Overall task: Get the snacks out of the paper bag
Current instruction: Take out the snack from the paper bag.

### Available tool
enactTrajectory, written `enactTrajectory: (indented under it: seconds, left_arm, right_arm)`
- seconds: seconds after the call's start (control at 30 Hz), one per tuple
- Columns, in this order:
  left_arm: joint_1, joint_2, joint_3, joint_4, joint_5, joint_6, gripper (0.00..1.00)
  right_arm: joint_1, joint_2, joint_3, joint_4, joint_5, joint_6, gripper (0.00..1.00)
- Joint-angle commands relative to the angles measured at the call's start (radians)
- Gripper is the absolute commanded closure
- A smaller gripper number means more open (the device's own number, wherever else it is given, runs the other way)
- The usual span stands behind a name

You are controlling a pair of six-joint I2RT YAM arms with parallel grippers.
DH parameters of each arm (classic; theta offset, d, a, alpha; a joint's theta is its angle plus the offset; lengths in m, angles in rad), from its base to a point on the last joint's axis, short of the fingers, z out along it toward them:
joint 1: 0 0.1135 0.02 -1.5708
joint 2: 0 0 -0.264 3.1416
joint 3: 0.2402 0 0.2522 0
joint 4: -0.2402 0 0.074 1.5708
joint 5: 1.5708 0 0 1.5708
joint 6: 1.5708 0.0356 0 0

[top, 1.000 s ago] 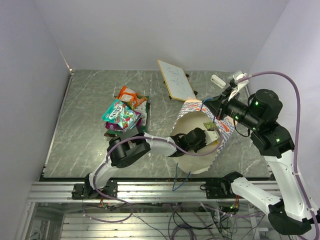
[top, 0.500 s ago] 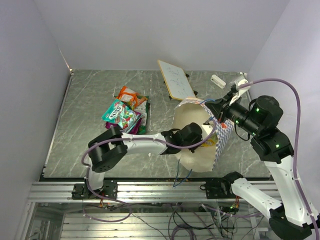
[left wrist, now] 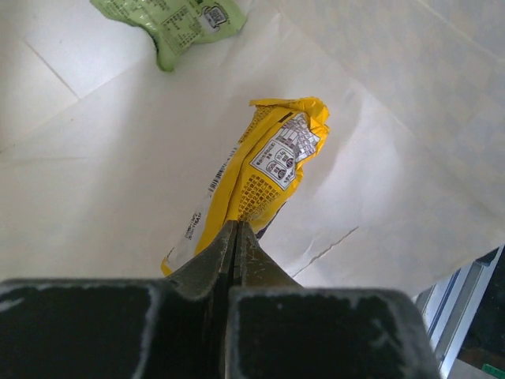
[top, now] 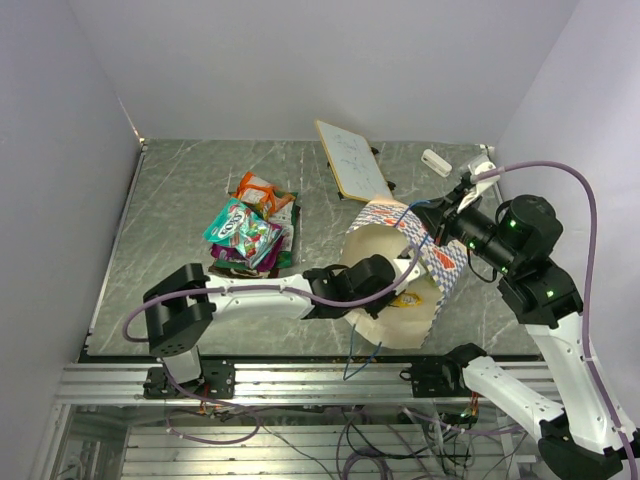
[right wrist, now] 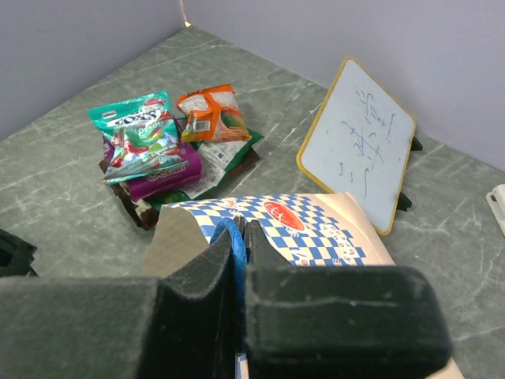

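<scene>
The paper bag lies on its side, its cream inside toward the top camera and its blue-and-white checks in the right wrist view. My left gripper is inside the bag's mouth, shut on the lower end of a yellow snack packet. A green packet lies deeper in the bag. My right gripper is shut on the bag's blue cord handle, holding the rim up. Several snacks are piled on the table left of the bag.
A small whiteboard stands propped behind the bag. A small white object lies near the back right corner. Walls close the table at the left, back and right. The metal rail with the arm bases runs along the near edge.
My left gripper has shut on the yellow packet and drawn back a little toward the bag's mouth, its elbow swinging left. The right gripper has kept its hold on the handle.
</scene>
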Motion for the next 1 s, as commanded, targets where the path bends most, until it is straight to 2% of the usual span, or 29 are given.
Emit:
enactTrajectory:
  seconds: [0.0, 0.47, 0.77, 0.97]
  left_arm:
    - [-0.002, -0.076, -0.019, -0.031, -0.044, -0.027, 0.93]
    - [-0.002, -0.285, -0.079, -0.097, -0.105, -0.04, 0.93]
    - [-0.002, -0.471, -0.021, -0.247, -0.212, -0.061, 0.93]
    - [0.014, -0.563, 0.037, -0.388, -0.345, -0.092, 0.93]
  right_arm:
    - [0.001, -0.002, -0.001, 0.046, 0.024, -0.014, 1.0]
    - [0.0, 0.001, -0.004, 0.089, 0.137, 0.001, 1.0]
    - [0.0, -0.007, -0.019, 0.095, 0.185, -0.019, 1.0]
    - [0.0, -0.01, -0.034, 0.113, 0.202, -0.017, 1.0]
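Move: The left hand already holds the yellow snack inside the mouth of the paper bag; the snack pile it is bound for lies about 33 cm to the left, 18 cm ahead and 9 cm lower. The orange packet at the pile's far edge is roughly 26 cm ahead and 29 cm left. The green packet left in the bag sits some 10 cm ahead and 10 cm right, 8 cm below. From the right hand, the pile is about 35 cm left, 12 cm ahead and well below, some 34 cm. With the yellow snack still pinched, the left hand lifts about 15 cm and carries it some 11 cm left, away from the green packet and towards the snack pile, speeding up on the way; its wrist turns counter-clockwise while the fingertips tip up a little. The right hand keeps hold of the blue handle, easing slightly forward and right as it turns clockwise. ##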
